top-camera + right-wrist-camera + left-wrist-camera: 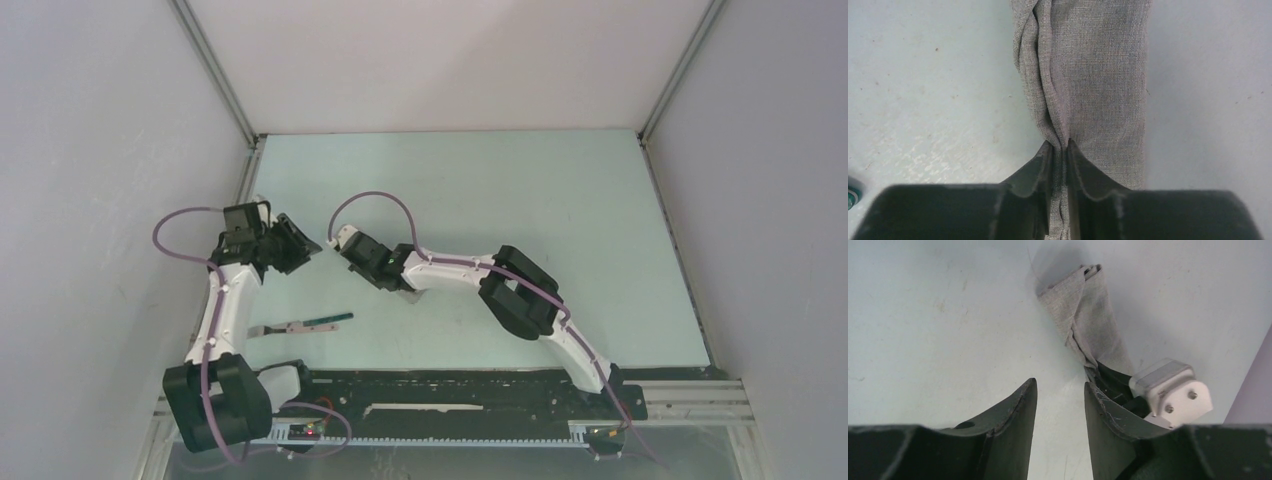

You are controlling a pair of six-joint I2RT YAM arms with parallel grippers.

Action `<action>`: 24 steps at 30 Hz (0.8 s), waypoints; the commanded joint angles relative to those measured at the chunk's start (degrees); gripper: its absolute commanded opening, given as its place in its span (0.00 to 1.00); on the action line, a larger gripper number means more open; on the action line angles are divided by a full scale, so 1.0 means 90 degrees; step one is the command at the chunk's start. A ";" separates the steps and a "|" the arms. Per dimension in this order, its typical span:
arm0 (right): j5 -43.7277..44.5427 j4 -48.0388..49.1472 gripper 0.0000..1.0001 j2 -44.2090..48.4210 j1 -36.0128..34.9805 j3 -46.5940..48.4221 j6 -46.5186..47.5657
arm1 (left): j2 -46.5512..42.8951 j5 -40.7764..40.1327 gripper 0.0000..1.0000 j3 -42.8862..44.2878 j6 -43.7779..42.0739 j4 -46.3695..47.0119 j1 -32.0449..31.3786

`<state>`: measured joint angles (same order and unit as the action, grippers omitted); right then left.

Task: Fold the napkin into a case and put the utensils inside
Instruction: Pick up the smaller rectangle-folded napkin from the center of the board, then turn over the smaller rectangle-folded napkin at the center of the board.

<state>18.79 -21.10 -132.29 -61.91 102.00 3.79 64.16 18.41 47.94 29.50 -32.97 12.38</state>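
Observation:
The napkin (1098,75) is folded into a narrow light grey strip lying on the table. My right gripper (1060,146) is shut on a bunched fold near its middle. In the left wrist view the napkin (1088,315) runs away from the right gripper (1108,380). From above, the right forearm hides most of the napkin (408,294), and the right gripper (385,281) points down at it. My left gripper (305,247) hovers just to its left, and in its own view the left gripper (1060,390) is open over bare table. The utensils (300,326) lie near the left arm: a silver fork and a green-handled piece.
White walls close in the pale green table (560,200) at the back and on both sides. A black rail (450,395) runs along the near edge between the arm bases.

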 commanded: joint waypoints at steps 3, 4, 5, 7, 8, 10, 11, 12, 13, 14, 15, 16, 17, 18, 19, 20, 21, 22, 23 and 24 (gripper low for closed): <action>-0.0146 -0.0046 0.06 0.0143 0.0086 -0.0092 -0.0100 | -0.0180 0.0128 0.47 -0.0126 0.0030 0.0235 0.0069; -0.0219 -0.0105 0.00 0.0182 0.0110 -0.0027 -0.0199 | -0.0198 0.0117 0.47 -0.0136 0.0021 0.0232 0.0067; -0.0351 -0.0221 0.00 0.0228 0.0153 0.0063 -0.0347 | -0.0217 0.0109 0.47 -0.0141 0.0002 0.0235 0.0069; -0.0854 -0.0528 0.00 0.0342 0.0292 0.0225 -0.0745 | -0.0257 0.0103 0.46 -0.0141 -0.0013 0.0216 0.0061; -0.1185 -0.0654 0.00 0.0421 0.0382 0.0289 -0.1014 | -0.0298 0.0089 0.46 -0.0141 -0.0023 0.0198 0.0060; -0.2004 -0.0890 0.00 0.0573 0.0634 0.0406 -0.1563 | -0.0368 0.0096 0.46 -0.0132 -0.0049 0.0164 0.0063; -0.2438 -0.0980 0.00 0.0632 0.0743 0.0436 -0.1841 | -0.0405 0.0093 0.47 -0.0132 -0.0054 0.0151 0.0064; -0.2766 -0.1027 0.00 0.0710 0.0851 0.0435 -0.2174 | -0.0454 0.0107 0.46 -0.0140 -0.0057 0.0143 0.0067; -0.3117 -0.1047 0.00 0.0776 0.0937 0.0425 -0.2418 | -0.0479 0.0124 0.46 -0.0146 -0.0060 0.0147 0.0061; -0.3396 -0.1070 0.00 0.0827 0.1019 0.0432 -0.2612 | -0.0501 0.0156 0.47 -0.0151 -0.0052 0.0148 0.0067; -0.3639 -0.1070 0.00 0.0863 0.1094 0.0432 -0.2806 | -0.0507 0.0197 0.47 -0.0158 -0.0037 0.0147 0.0068; -0.3922 -0.1068 0.00 0.0894 0.1169 0.0430 -0.2998 | -0.0516 0.0248 0.46 -0.0161 -0.0033 0.0150 0.0061; -0.4167 -0.1042 0.00 0.0920 0.1248 0.0415 -0.3187 | -0.0522 0.0278 0.46 -0.0152 -0.0034 0.0131 0.0060; -0.4423 -0.0994 0.00 0.0945 0.1315 0.0394 -0.3381 | -0.0539 0.0298 0.47 -0.0138 -0.0036 0.0115 0.0063; -0.4677 -0.0917 0.00 0.0958 0.1400 0.0348 -0.3522 | -0.0558 0.0322 0.47 -0.0132 -0.0040 0.0105 0.0063; -0.4954 -0.0801 0.00 0.0989 0.1455 0.0274 -0.3723 | -0.0578 0.0340 0.47 -0.0124 -0.0036 0.0099 0.0066; -0.5222 -0.0606 0.00 0.1050 0.1527 0.0151 -0.3949 | -0.0584 0.0351 0.47 -0.0109 -0.0044 0.0083 0.0061; -0.5499 -0.0245 0.00 0.1110 0.1599 -0.0052 -0.4202 | -0.0598 0.0373 0.47 -0.0101 -0.0050 0.0067 0.0066; -0.5915 0.0190 0.00 0.1180 0.1694 -0.0280 -0.4524 | -0.0596 0.0408 0.47 -0.0089 -0.0059 0.0061 0.0068; -0.6133 0.0551 0.00 0.1215 0.1785 -0.0513 -0.4823 | -0.0589 0.0452 0.47 -0.0070 -0.0063 0.0047 0.0064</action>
<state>-21.50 -26.59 -126.65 -47.40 102.15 -26.74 60.49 20.18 46.46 29.47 -32.38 12.47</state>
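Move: The napkin, folded into a narrow strip running from forward-left to back-right, is already between the right hand's part-open fingers; its middle lies about 2 cm ahead, level sideways and some 1 cm lower. From the right hand, the green-handled utensil lies roughly 10 cm back and 11 cm left, and the pink-handled one about 12 cm back and 17 cm left. From the left hand, the napkin is some 14 cm right, 2 cm ahead and 11 cm down. The right hand's fingers, already around the layered back-left edge of the napkin strip near its middle, finish closing from about a quarter open and pinch it while the hand stays in place. Keeping that pinch, the hand then lifts about 5 cm nearly straight up off the board, the wrist rolling some 50 degrees as it rises, so that fingers which pointed forward and down come to point left and down. ##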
